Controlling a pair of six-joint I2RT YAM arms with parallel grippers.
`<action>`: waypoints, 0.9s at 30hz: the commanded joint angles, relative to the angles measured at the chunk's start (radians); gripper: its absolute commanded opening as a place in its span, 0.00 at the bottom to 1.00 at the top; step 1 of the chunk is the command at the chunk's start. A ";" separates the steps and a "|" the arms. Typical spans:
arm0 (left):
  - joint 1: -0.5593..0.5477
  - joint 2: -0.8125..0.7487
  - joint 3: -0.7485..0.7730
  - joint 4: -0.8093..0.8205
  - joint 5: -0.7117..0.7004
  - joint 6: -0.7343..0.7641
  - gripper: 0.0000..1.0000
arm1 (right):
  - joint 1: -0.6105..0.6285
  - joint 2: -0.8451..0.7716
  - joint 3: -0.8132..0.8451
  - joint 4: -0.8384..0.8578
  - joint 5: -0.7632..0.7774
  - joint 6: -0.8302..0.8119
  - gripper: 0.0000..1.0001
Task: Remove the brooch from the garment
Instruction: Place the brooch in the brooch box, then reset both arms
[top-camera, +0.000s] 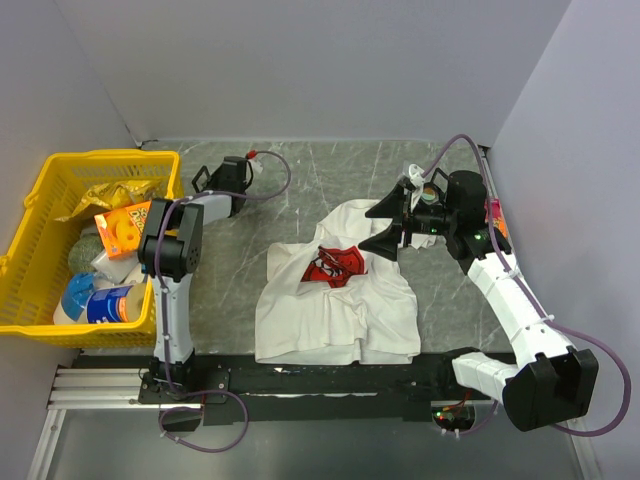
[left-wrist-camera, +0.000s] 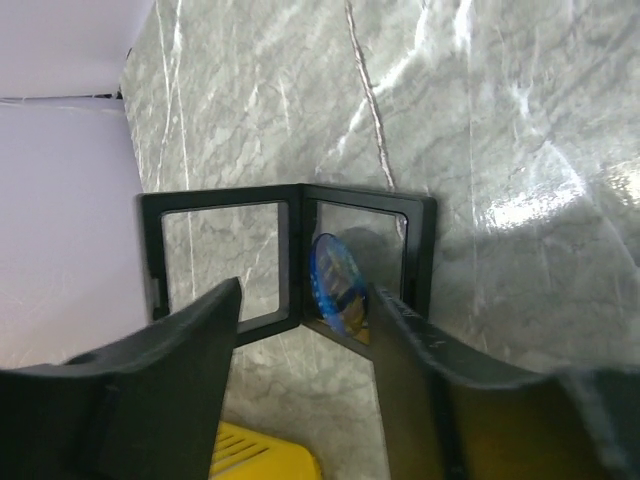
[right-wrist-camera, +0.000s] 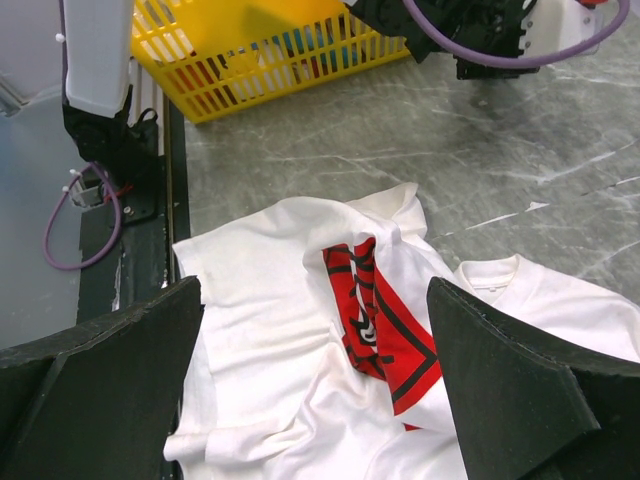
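The garment (top-camera: 335, 300), a white T-shirt, lies crumpled mid-table with its red print (top-camera: 335, 267) folded; the right wrist view shows the garment (right-wrist-camera: 260, 300) and the print (right-wrist-camera: 385, 325) too. My right gripper (top-camera: 385, 226) hovers over its right shoulder, open and holding nothing (right-wrist-camera: 315, 310). My left gripper (top-camera: 228, 176) is at the back left. In its wrist view the left gripper (left-wrist-camera: 305, 300) is open. The round blue brooch (left-wrist-camera: 335, 283) stands on edge in a black hinged frame case (left-wrist-camera: 290, 200), just beside the right finger (left-wrist-camera: 400, 340).
A yellow basket (top-camera: 40, 190) with several packets stands at the far left, close to the left arm; its corner (left-wrist-camera: 260, 460) shows under the left fingers. The black base rail (top-camera: 330, 375) runs along the near edge. Grey walls close the back and sides.
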 joint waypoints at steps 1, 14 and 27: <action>-0.003 -0.079 0.015 -0.041 0.037 -0.052 0.61 | -0.010 -0.005 -0.003 0.035 -0.010 0.005 1.00; -0.004 -0.161 0.023 -0.129 0.127 -0.129 0.71 | -0.009 -0.017 -0.005 0.035 -0.009 -0.003 1.00; -0.066 -0.522 0.003 -0.362 0.464 -0.302 0.96 | -0.010 -0.031 0.006 -0.010 0.062 -0.075 1.00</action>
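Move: At the left hand's fingertips, just above the open brooch box on the table: the box lies about 1 cm ahead and 3 cm below, with the brooch already between its frames, some 1 cm ahead, 1 cm to the right and 2 cm down. The yellow bin's middle is about 27 cm left of the hand, 15 cm back and a little higher. From the idle right hand the brooch is roughly 37 cm left, 30 cm ahead and 27 cm below. Spreading its half-open fingers to fully wide, the left hand lingers low over the brooch box, then lifts away ever faster, rising about 12 cm while easing to the right and slightly back. The hand rolls its left side down by some 20 degrees and swings a little clockwise, leaving the brooch behind. ##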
